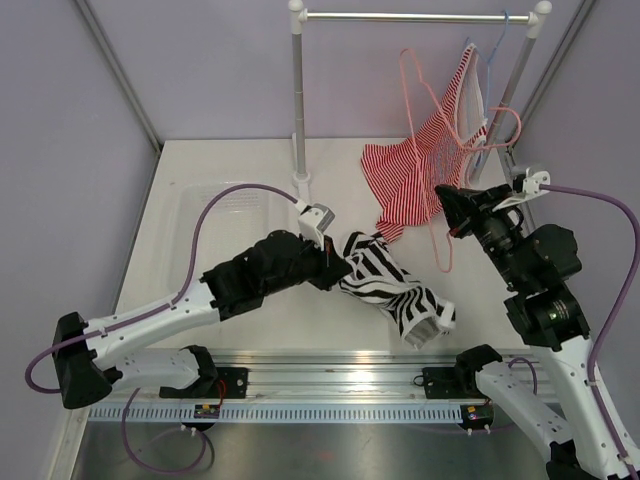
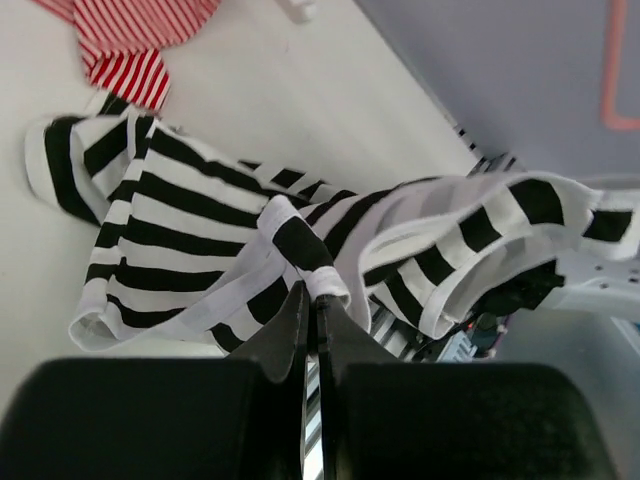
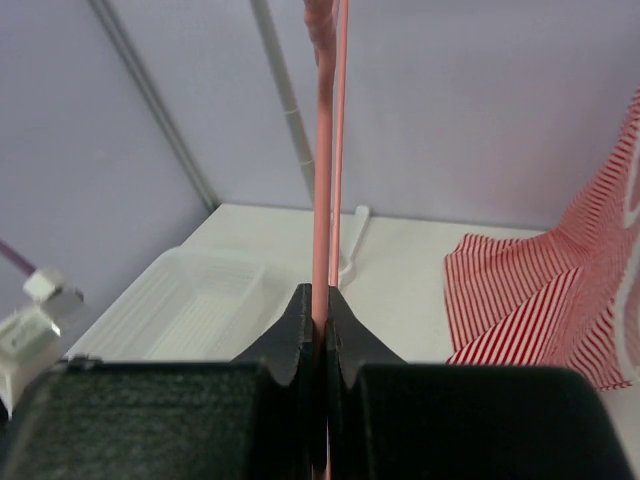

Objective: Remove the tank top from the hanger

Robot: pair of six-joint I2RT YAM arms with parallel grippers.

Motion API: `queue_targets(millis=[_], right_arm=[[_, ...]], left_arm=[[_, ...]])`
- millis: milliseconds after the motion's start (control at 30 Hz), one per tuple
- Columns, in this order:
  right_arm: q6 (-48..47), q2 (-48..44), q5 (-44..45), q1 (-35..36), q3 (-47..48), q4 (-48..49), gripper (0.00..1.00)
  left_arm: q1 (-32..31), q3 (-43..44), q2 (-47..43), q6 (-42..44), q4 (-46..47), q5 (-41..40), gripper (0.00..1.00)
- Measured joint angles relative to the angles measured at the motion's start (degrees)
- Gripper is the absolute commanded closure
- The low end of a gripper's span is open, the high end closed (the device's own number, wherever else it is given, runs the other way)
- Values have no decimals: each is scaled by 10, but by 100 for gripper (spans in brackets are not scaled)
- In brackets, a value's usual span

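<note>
The black and white striped tank top (image 1: 395, 285) is held up crumpled over the table in front of the arms. My left gripper (image 1: 335, 262) is shut on a white-trimmed fold of the tank top (image 2: 190, 210), with the pinched cloth right at its tips (image 2: 312, 290). My right gripper (image 1: 447, 205) is shut on the thin pink wire of the hanger (image 1: 447, 255) and holds it up above the table. The hanger (image 3: 322, 150) runs straight up from that gripper's closed tips (image 3: 322, 300). In the top view the hanger looks apart from the tank top.
A red-and-white thinly striped top (image 1: 410, 175) hangs from a pale blue hanger (image 1: 490, 70) on the rack rail (image 1: 420, 17). The rack's left post (image 1: 298, 100) stands at the back middle of the table. A clear plastic tray (image 1: 225, 215) sits at the left.
</note>
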Motion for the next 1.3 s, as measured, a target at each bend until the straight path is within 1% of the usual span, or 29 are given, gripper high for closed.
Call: queue_targets(millis=[100, 200, 333, 400, 467, 500, 533, 567, 600, 667, 867, 967, 1000, 1100, 1167, 1233, 1300], right_arm=[[-9, 7, 42, 0, 0, 25, 100], [-10, 46, 52, 0, 43, 2, 100], [-9, 120, 57, 0, 137, -64, 100], [-6, 147, 59, 0, 168, -113, 100], [-3, 162, 64, 0, 184, -163, 100], [-2, 168, 67, 0, 188, -186, 100], [-1, 171, 70, 0, 190, -202, 100], [0, 178, 75, 0, 197, -227, 100], [0, 188, 78, 0, 208, -249, 100], [0, 219, 87, 0, 240, -285, 100], [-15, 324, 122, 0, 345, -325, 100], [-33, 389, 143, -1, 421, -339, 100], [-40, 421, 149, -2, 461, -346, 100], [-59, 489, 159, -7, 538, -345, 100], [-72, 527, 160, -14, 574, -342, 100], [-84, 566, 157, -25, 611, -342, 100], [-97, 613, 151, -37, 668, -352, 100]], left_arm=[[0, -42, 0, -5, -13, -18, 100], [-1, -54, 5, -11, -51, -55, 100], [-1, -44, 4, -20, -91, -132, 100], [0, -35, 3, -23, -109, -171, 100], [0, -24, 3, -26, -125, -202, 97], [0, -17, 3, -26, -134, -213, 93], [0, -11, 3, -27, -142, -222, 82], [1, -4, 3, -25, -150, -230, 55], [1, 3, 3, -23, -156, -236, 41], [1, 18, 3, -17, -167, -246, 1], [1, 75, -17, 5, -219, -243, 1], [-8, 112, -44, 26, -261, -237, 1], [-13, 122, -58, 32, -277, -241, 1], [-21, 140, -104, 47, -335, -277, 1], [-21, 145, -131, 55, -384, -319, 1], [-20, 145, -152, 64, -426, -359, 1], [-20, 134, -164, 76, -450, -391, 1]])
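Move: The left gripper holds the striped tank top by its edge. The bare table where it goes is about 7 cm left, 3 cm ahead and 20 cm below; the garment's bulk lies some 13 cm right and 8 cm ahead. From the right gripper, which holds the empty pink hanger, the rail spot is about 30 cm ahead and 14 cm up; the blue hanger's hook is 13 cm right of that spot, while the red-striped top hangs some 25 cm ahead, 4 cm right and 15 cm lower. Lower the left gripper about 7 cm while swinging it left and somewhat forward, then open wide as it rises, let go of the tank top and draw away left, level with the tub's near end. Meanwhile keep the right grip on the pink hanger: ease forward and up, dip while tipping the fingers down some 25 degrees, then push on forward to the rail, about 22 cm in all. ##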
